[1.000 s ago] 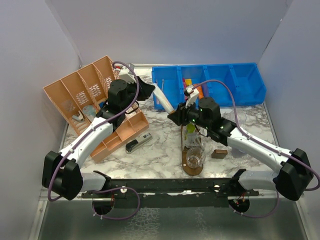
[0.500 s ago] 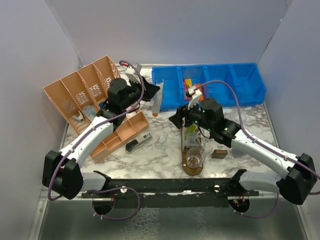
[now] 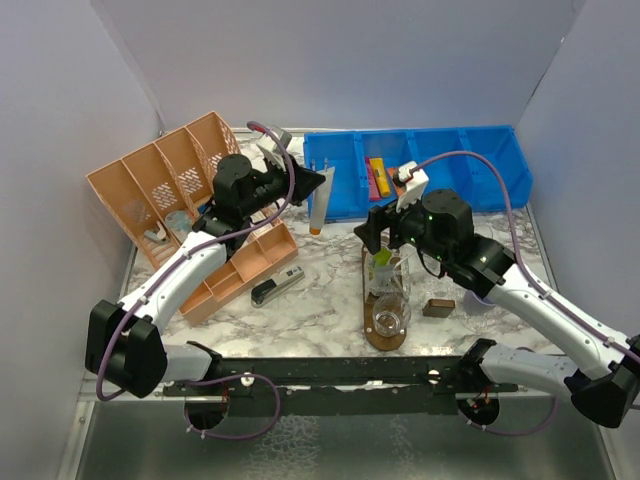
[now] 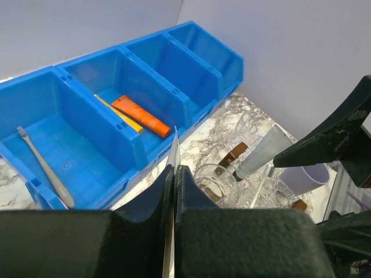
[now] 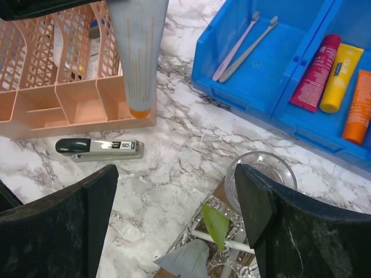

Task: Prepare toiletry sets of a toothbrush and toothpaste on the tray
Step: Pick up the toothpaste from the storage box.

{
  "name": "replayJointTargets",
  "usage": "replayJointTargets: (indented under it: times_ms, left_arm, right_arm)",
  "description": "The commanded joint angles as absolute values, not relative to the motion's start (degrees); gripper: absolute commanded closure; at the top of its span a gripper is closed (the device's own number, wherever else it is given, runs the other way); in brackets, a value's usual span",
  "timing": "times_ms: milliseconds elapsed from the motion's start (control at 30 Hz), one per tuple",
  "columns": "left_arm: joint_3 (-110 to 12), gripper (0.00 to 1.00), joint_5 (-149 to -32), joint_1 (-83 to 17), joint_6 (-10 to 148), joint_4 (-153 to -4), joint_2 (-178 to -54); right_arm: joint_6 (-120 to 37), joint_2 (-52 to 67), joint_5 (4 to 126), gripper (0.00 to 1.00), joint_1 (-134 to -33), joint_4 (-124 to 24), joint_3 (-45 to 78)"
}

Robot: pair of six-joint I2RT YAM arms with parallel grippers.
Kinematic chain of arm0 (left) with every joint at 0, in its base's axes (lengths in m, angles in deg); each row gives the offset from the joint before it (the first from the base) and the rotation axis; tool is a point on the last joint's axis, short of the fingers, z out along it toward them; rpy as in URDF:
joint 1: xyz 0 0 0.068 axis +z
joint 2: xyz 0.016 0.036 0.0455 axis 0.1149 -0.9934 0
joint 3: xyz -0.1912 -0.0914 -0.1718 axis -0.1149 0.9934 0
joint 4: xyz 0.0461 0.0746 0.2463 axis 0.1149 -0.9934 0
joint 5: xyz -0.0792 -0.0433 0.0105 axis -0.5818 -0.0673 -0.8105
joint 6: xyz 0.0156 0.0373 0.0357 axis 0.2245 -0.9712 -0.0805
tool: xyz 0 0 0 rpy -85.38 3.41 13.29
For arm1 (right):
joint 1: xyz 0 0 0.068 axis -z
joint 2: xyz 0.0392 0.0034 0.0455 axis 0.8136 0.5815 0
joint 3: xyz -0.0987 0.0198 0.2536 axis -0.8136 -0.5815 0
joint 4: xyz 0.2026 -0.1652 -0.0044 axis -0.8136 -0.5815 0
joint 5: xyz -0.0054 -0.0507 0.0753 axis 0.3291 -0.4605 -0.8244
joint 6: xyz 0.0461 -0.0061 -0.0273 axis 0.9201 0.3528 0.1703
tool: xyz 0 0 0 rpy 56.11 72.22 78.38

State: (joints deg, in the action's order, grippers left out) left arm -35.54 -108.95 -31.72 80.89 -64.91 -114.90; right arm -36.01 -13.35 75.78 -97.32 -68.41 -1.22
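My left gripper (image 3: 322,178) is shut on the flat crimped end of a pale grey toothpaste tube (image 3: 320,205) with an orange cap, which hangs in the air in front of the blue bin. In the left wrist view the left gripper (image 4: 174,168) pinches the tube's thin edge. The dark wooden tray (image 3: 385,343) carries clear tumblers; one (image 3: 384,272) holds a lime green tube (image 5: 215,226), a grey tube (image 5: 185,260) and a white toothbrush (image 5: 229,244). Another tumbler (image 5: 261,174) stands empty. My right gripper (image 3: 386,236) hovers over these tumblers, open (image 5: 179,223), holding nothing.
The blue bin (image 3: 470,170) at the back holds toothbrushes (image 5: 243,43) and red, yellow and orange tubes (image 5: 339,78). An orange divided basket (image 3: 180,200) stands at the left, with a stapler (image 3: 277,288) in front of it. A small brown block (image 3: 438,307) lies right of the tray.
My left gripper shut on the grey tube and took it from my right gripper. My right gripper opened wide and drew back and up from the tube.
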Motion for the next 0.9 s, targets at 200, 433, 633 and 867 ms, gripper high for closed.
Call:
replayJointTargets:
  times_ms: [200, 433, 633, 867]
  left_arm:
    - [-38.04, 1.0, -121.49, -31.36, 77.11, -57.71, -113.1]
    - [-38.59, 1.0, -134.64, -31.45, 78.78, -53.27, -114.01]
    - [-37.92, 1.0, -141.01, -33.58, 79.52, -49.62, -113.45]
    - [-36.93, 1.0, -143.66, -36.44, 76.18, -49.59, -111.71]
  right_arm:
    - [-33.83, -14.28, 70.12, 0.16, -97.44, -75.25, 5.05]
    - [-32.59, -13.54, 59.45, 0.17, -97.13, -75.59, 10.46]
    - [-38.68, -9.25, 54.12, 0.39, -93.97, -79.74, 17.99]
    - [-47.17, -5.98, 32.45, 0.41, -80.93, -80.88, 22.61]
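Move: The left hand already holds the grey toothpaste tube, orange cap hanging down; the tray's middle lies some 16 cm to its right, 11 cm back and 30 cm below, with the far round glass 17 cm right and about level with it. From the open right hand, the yellow toothpaste lies about 25 cm ahead, straight out, and 23 cm lower, the orange toothpaste 4 cm right of that; the far round glass is 9 cm ahead, 21 cm below. The left hand keeps its pinch on the tail of the grey tube and carries it back about 10 cm, also some 4 cm right and as much up, towards the tray, swinging clockwise some 30 degrees until the fingers point to the robot's right. The empty right hand rises about 10 cm away from the tray, first easing back and slightly left, then coming forward again and a little right high above the glasses, turning slightly counter-clockwise while its wide-open fingers close part-way on nothing. ##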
